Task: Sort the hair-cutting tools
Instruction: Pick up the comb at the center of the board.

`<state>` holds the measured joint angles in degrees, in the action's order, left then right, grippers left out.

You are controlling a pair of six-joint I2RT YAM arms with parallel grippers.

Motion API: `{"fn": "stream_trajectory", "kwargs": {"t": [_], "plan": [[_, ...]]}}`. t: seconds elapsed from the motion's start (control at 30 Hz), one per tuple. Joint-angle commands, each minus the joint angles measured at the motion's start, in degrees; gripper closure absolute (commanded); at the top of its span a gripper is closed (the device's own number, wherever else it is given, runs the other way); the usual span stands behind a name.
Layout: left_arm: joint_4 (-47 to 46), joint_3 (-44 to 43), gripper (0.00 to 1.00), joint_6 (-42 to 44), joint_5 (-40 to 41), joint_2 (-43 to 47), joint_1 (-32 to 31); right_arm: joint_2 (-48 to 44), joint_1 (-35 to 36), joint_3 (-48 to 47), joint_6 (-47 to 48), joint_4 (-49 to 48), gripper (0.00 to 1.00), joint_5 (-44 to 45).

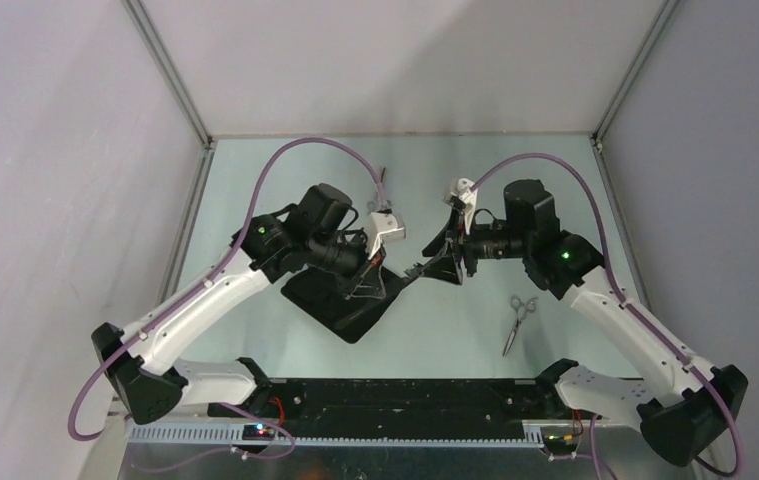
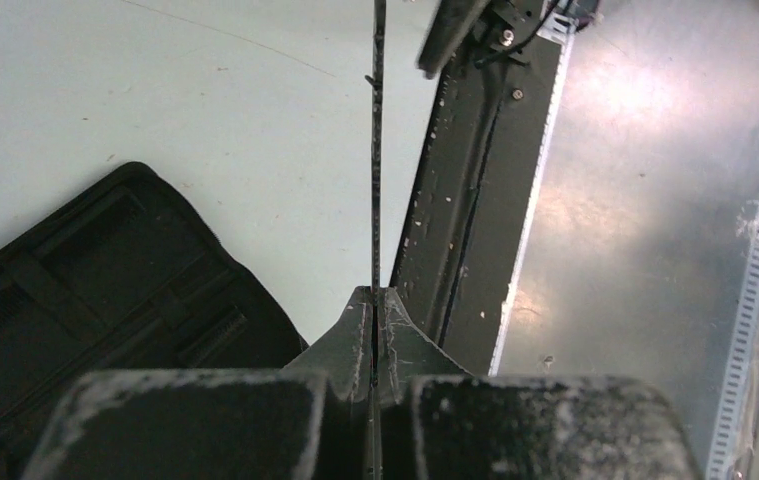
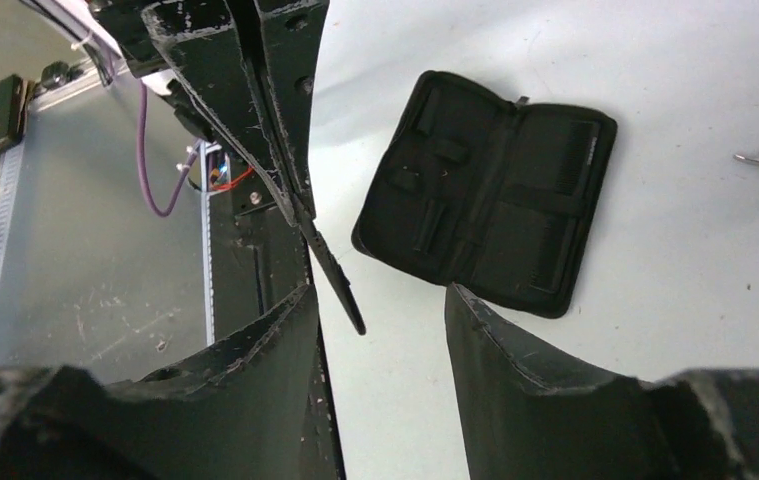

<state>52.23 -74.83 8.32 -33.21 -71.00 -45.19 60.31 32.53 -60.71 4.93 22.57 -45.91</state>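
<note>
My left gripper (image 1: 380, 268) is shut on a slim black comb (image 1: 410, 271) and holds it in the air above the open black case (image 1: 355, 315). In the left wrist view the comb (image 2: 377, 150) runs edge-on straight out from the closed jaws. My right gripper (image 1: 447, 262) faces it, open. In the right wrist view the comb's free tip (image 3: 345, 295) hangs just inside the gap between my right fingers (image 3: 300, 330), close to the left one and apart from both. One pair of silver scissors (image 1: 518, 318) lies on the table to the right.
The case (image 3: 490, 190) lies unzipped and flat, with pockets and straps inside. A black rail (image 1: 405, 395) carries both arm bases along the near edge. Enclosure walls close in the table on the left, the right and the back.
</note>
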Motion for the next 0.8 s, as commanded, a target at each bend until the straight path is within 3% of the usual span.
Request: {"fn": "stream_trajectory", "kwargs": {"t": [0.0,0.17,0.3,0.4,0.47,0.5,0.63,0.77], "plan": [[1.17,-2.19,1.0,3.68,-5.34,1.94,0.02,1.72,1.27,-3.8,4.19,0.39,0.47,-4.32],[0.86,-1.7,1.0,4.02,-7.25,2.5,0.05,3.88,2.44,-5.13,5.85,2.35,0.57,-7.33],[0.7,-1.63,1.0,4.17,-7.4,2.36,0.09,4.36,2.51,-5.23,7.91,5.11,0.93,-10.28],[-0.46,-0.77,0.99,3.4,-5.92,3.12,0.11,3.91,2.32,-5.26,7.73,6.16,1.0,-10.21],[-2.23,0.45,0.86,1.78,-3.76,4.17,0.38,3.49,2.02,-5.23,6.08,6.52,1.0,-7.66],[-4.22,0.94,0.71,0.69,-2.76,4.67,0.55,3.32,1.84,-5.09,4.42,6.59,1.0,-4.44],[-12.31,5.59,0.32,-7.79,7.52,9.36,4.67,0.46,0.61,-1.09,-3.38,2.96,1.0,6.86],[-19.49,11.37,0.14,-18.93,10.75,14.79,16.05,-3.17,0.59,4.02,-14.75,-2.02,1.0,16.21]]}}
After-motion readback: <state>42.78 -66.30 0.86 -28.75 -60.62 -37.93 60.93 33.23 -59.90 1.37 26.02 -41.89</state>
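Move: Between the two raised hands, the comb is already held by the left fingers on its handle; its middle lies about 3 cm right, 1 cm ahead and 2 cm above the left hand. From the open right hand the comb's middle is some 6 cm left, 3 cm back and 3 cm below, its toothed end near the fingertips. The black case lies about 9 cm ahead, 9 cm left and 23 cm below the left hand. From the right hand, the near scissors sit roughly 19 cm right, 3 cm back and 28 cm down. Easing back about 3 cm and a little left while turning slightly counter-clockwise, the right hand shuts on the comb's toothed end; the left keeps its hold, drifting slightly back. Then the left fingers open wide and draw off forward and left, some 5 cm, while the right swings forward, right and down a few centimetres, turning clockwise, comb pinched. ##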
